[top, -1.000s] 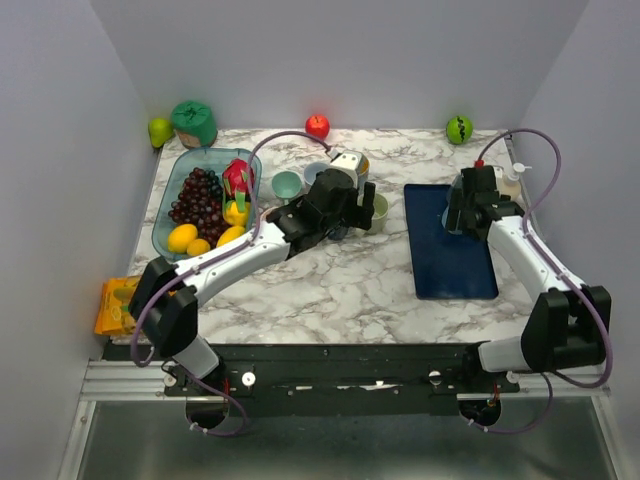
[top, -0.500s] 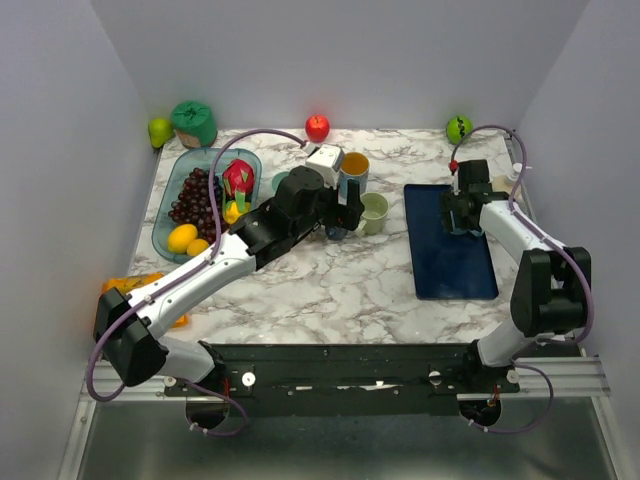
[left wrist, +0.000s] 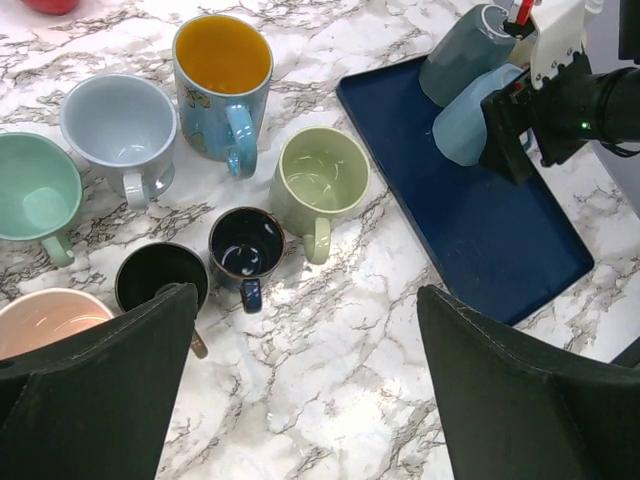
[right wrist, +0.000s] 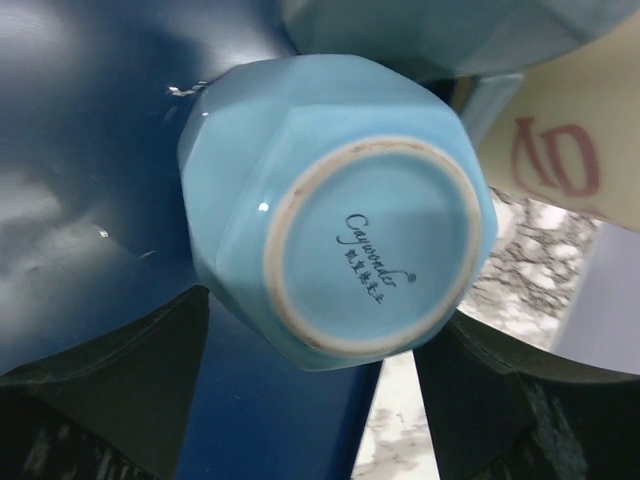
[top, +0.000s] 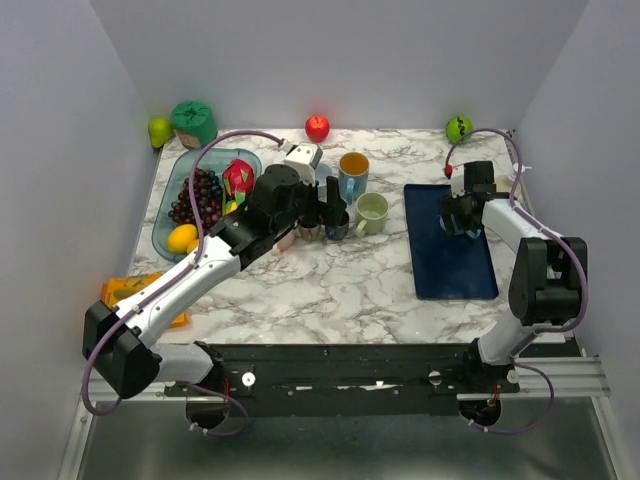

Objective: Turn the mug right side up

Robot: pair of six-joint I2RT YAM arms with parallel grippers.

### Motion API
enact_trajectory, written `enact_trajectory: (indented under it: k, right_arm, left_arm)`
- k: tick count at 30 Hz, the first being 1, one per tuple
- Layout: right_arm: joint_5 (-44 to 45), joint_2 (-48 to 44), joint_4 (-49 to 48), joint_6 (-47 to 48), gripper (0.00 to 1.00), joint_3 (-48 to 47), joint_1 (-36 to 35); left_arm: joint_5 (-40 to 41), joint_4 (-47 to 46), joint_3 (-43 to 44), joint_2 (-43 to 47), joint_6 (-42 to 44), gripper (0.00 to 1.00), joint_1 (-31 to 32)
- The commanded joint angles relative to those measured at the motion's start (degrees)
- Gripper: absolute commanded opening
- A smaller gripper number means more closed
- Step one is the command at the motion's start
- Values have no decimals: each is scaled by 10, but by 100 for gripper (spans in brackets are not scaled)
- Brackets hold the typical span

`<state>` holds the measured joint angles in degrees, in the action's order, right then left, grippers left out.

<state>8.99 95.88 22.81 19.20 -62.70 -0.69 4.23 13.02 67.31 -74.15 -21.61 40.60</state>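
Observation:
A light blue mug (right wrist: 340, 200) stands upside down, base up, at the far end of the dark blue tray (top: 450, 265); it also shows in the left wrist view (left wrist: 462, 128). A second, grey-teal mug (left wrist: 465, 50) stands upside down beside it. My right gripper (right wrist: 315, 300) is open, directly over the light blue mug, with one finger on each side of it; it also shows in the top view (top: 458, 218). My left gripper (left wrist: 305, 295) is open and empty above the marble, near several upright mugs.
Upright mugs cluster at centre: blue with orange inside (left wrist: 222, 60), pale grey (left wrist: 118, 122), mint (left wrist: 35, 195), light green (left wrist: 322, 180), navy (left wrist: 245, 245), black (left wrist: 160, 275), pink (left wrist: 40, 320). A fruit tray (top: 168, 232) sits at left, a red apple (top: 317, 126) at the back.
My left arm has drawn back to the left, away from the light green mug. My right gripper came down at the tray's far end, over the light blue mug.

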Motion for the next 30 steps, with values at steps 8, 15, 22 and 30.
enact_trajectory:
  k: [8, 15, 22, 30]
  right_arm:
    - [-151, -38, 8, -55, 68, 36, -2]
    - [-59, -46, -47, -94, 46, 40, -3]
    - [-24, -32, -62, -114, 35, 22, -3]
    - [-13, -7, -58, -142, 1, 8, -3]
  left_arm:
    - [-42, -19, -31, 21, -11, 99, -20]
    - [-42, -20, -35, 22, -15, 99, -23]
    - [-42, -22, -35, 20, -17, 99, -24]
    - [-42, -19, -33, 18, -18, 99, -25]
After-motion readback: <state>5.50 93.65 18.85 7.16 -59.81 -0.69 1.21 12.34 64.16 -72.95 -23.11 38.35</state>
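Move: The light blue mug stands upside down on the tray with its middle about 4 cm ahead of the right hand and 1 cm to its left, roughly level with the wide-open fingertips. The grey-blue mug is some 12 cm ahead and 3 cm to the right, the cream mug about 9 cm ahead and 10 cm to the right. From the left hand the light blue mug lies some 10 cm forward, 32 cm to the right and 22 cm below. Leftward first, nearly 4 cm with a slight draw back, the right hand shifts at the near side of the light blue mug, rolling about 10 degrees left side up. It then comes back right and forward by roughly 2 cm each while turning clockwise, and the wide-open fingers close until they pinch the mug's handle. ##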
